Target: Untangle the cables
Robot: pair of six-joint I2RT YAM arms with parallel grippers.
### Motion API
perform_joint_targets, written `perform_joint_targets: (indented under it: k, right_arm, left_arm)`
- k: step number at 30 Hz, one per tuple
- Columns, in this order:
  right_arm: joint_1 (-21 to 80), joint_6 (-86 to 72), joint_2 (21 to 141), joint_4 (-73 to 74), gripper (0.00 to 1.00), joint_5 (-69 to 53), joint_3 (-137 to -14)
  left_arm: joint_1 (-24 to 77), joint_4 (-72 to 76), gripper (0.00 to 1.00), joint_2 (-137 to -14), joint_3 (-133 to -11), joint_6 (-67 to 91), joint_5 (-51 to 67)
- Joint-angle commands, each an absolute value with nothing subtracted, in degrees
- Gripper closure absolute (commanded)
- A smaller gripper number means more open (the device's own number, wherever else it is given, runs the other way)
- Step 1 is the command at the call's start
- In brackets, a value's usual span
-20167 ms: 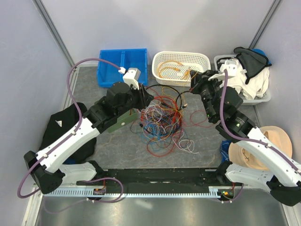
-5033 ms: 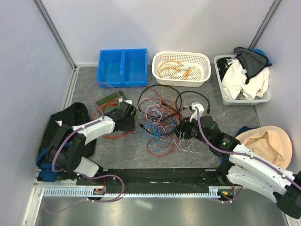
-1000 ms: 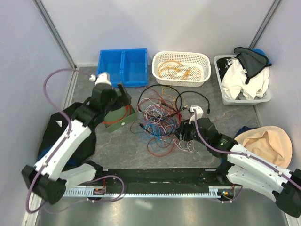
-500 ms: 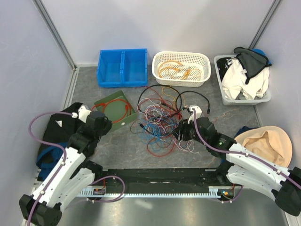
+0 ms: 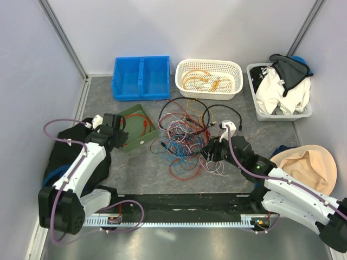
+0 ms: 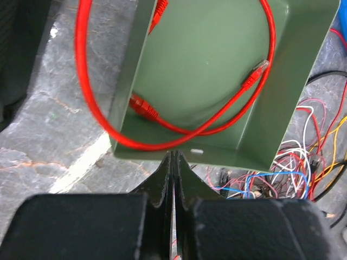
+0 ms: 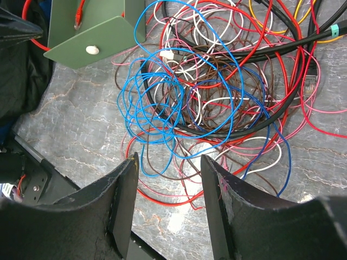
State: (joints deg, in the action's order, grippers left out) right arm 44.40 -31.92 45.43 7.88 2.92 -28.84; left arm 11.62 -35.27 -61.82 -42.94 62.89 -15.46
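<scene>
The cables [image 5: 184, 140] lie in a tangled heap of blue, red, brown, white and black wires mid-table. One red cable [image 6: 143, 108] rests looped in a green tray [image 5: 142, 120], partly hanging over its left rim. My left gripper [image 5: 120, 138] sits just short of that tray's near wall [image 6: 217, 154], and its jaws [image 6: 173, 156] are shut with nothing seen between them. At the heap's right edge my right gripper [image 5: 207, 154] hovers open; in the right wrist view its jaws [image 7: 168, 160] straddle blue and red loops [image 7: 157, 108] without touching them.
A blue bin [image 5: 141, 77], a white basket [image 5: 232, 67] holding orange cables and a grey tub of clothes [image 5: 255, 111] line the back. A tan hat [image 5: 306, 168] lies right, black cloth [image 5: 68, 143] left, a black rail [image 5: 184, 203] in front.
The left arm dropped from above the tray and pulled back to its left side, and its jaws went from open to shut. The right arm dropped too, and its jaws went from shut to part open.
</scene>
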Motion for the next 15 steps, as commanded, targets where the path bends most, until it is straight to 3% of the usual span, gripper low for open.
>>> perform_joint_targets:
  k: [1,9,10,12,13,15]
  right_arm:
    - [44.5,-31.5,45.9,7.1,0.43,3.8,-28.8]
    - [44.5,-30.0,44.9,8.4,0.43,6.6,-29.2]
    - [44.5,-29.7,45.2,8.5,0.43,7.0,-29.4]
    - [44.5,-29.4,46.8,8.4,0.42,8.0,-30.1]
    - [44.4,-29.3,47.6,8.0,0.42,8.0,-30.4]
    - [44.5,-29.3,50.6,6.9,0.43,7.4,-31.2]
  left_arm:
    - [9.1,-31.0,0.98,-66.5,-45.3,59.2,-11.6]
    - [8.5,-23.8,0.96,-66.2,-52.2,51.7,-3.6]
    - [8.7,-22.6,0.80,-63.8,-53.3,50.4,-2.6]
    - [10.5,-18.0,0.58,-62.0,-54.0,45.6,1.8]
    - [11.9,-16.5,0.34,-60.8,-54.5,44.2,3.3]
    - [19.2,-15.8,0.01,-61.3,-55.3,40.6,3.8]
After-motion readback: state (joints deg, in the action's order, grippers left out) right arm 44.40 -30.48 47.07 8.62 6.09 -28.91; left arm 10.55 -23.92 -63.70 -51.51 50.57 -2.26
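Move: The tangled cables lie some 30 cm to the left hand's right, about 4 cm ahead and 8 cm below it. The green bin's middle is about 7 cm ahead of that hand, 6 cm right and 5 cm below, with the red cable's loose loop spilling over its left rim, about 4 cm ahead, 3 cm right and 3 cm below. From the right hand, the tangled cables are around 6 cm ahead, 10 cm left and 12 cm below. Forward and slightly down, by a bit under 2 cm, the left hand first eases its shut fingertips in by the red cable at the green bin's near left side; it then reverses into a quick climb of nearly 10 cm, still going forward and swinging right. On the way up the fingers open wide, while the wrist tips up and turns clockwise, each over 15 degrees, bringing the hand round towards the tangled cables. ##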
